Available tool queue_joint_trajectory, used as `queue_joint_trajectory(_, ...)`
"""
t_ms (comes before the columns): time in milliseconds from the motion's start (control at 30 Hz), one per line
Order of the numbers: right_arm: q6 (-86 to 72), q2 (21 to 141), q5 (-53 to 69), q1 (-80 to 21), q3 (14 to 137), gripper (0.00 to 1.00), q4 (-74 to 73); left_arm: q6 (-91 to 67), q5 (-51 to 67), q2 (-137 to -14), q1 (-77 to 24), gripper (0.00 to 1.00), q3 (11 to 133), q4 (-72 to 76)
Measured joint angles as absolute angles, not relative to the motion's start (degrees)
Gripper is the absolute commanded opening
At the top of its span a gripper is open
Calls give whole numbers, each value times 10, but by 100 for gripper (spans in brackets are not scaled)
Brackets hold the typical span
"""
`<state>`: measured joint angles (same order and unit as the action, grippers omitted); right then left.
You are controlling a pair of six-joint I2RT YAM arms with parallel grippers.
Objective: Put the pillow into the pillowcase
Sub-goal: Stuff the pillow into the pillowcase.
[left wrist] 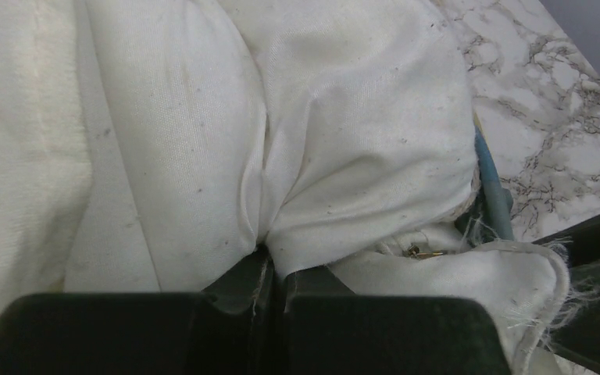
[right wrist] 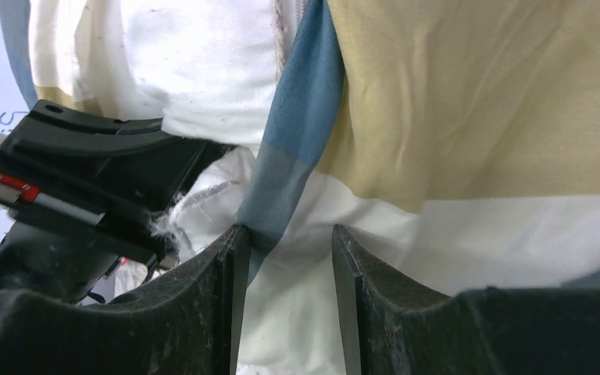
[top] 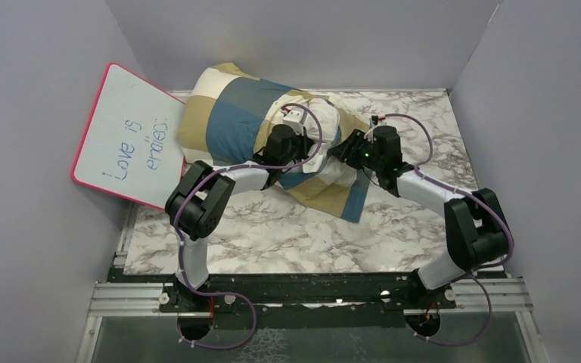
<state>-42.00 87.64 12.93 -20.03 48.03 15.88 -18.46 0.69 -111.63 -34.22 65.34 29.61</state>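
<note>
The blue, tan and cream checked pillowcase (top: 231,113) lies at the back of the table, covering most of the white pillow (top: 325,125), whose right end sticks out. My left gripper (top: 302,151) is at that exposed end. In the left wrist view the left gripper (left wrist: 273,262) is shut on a pinched fold of the pillow (left wrist: 344,117), beside a blue pillowcase edge (left wrist: 492,183). My right gripper (top: 346,151) faces it from the right. Seen from the right wrist, the right gripper (right wrist: 285,234) stands open, with loose pillowcase (right wrist: 476,117) cloth between its fingers and the pillow (right wrist: 203,70) behind.
A pink-rimmed whiteboard (top: 128,136) with blue writing leans against the left wall. Grey walls enclose the marble table (top: 272,234) on three sides. A metal rail (top: 310,299) carrying both arm bases runs along the near edge.
</note>
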Motion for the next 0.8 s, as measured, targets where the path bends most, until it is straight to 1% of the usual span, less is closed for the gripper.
queue_joint_trajectory(33,-424,892,135,-201,488,43,164,-185,7,-1116,-342,0,653,296)
queue_joint_trajectory(67,-428,906,140,-201,494,35,170,-185,7,-1117,-343,0,653,296)
queue_joint_trajectory(133,-437,927,151,-200,496,5,187,-185,8,-1116,-343,0,653,295)
queue_joint_trajectory(167,-437,933,156,-200,496,1,195,-185,8,-1116,-343,0,653,295)
queue_joint_trajectory(267,-439,934,159,-200,482,0,220,-185,7,-1116,-344,0,654,294)
queue_joint_trajectory(333,-432,913,149,-200,455,0,238,-185,5,-1117,-345,0,659,284)
queue_joint_trajectory(433,-413,833,124,-200,397,0,251,-178,-8,-1116,-355,0,670,263)
queue_joint_trajectory(533,-399,745,124,-199,349,0,294,-170,-25,-1117,-372,0,676,242)
queue_joint_trajectory(633,-388,704,151,-199,332,0,332,-168,-31,-1117,-387,0,682,225)
queue_joint_trajectory(800,-385,700,215,-199,332,0,371,-169,-44,-1124,-416,0,686,211)
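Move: The blue-hemmed pillowcase edge lies just between the right hand's open fingers, about 1 cm ahead, 1 cm left and 2 cm below. The pillow's exposed white end bulges some 7 cm ahead of that hand and 4 cm left; the loose blue-cornered flap is about 12 cm back, 5 cm right and 12 cm lower. From the left hand, still pinching pillow cloth, the edge is roughly 5 cm right and 2 cm back. Right pinches pillowcase edge, lifts it 10 cm and back, while left, still gripping pillow, pulls back-right 5 cm. ##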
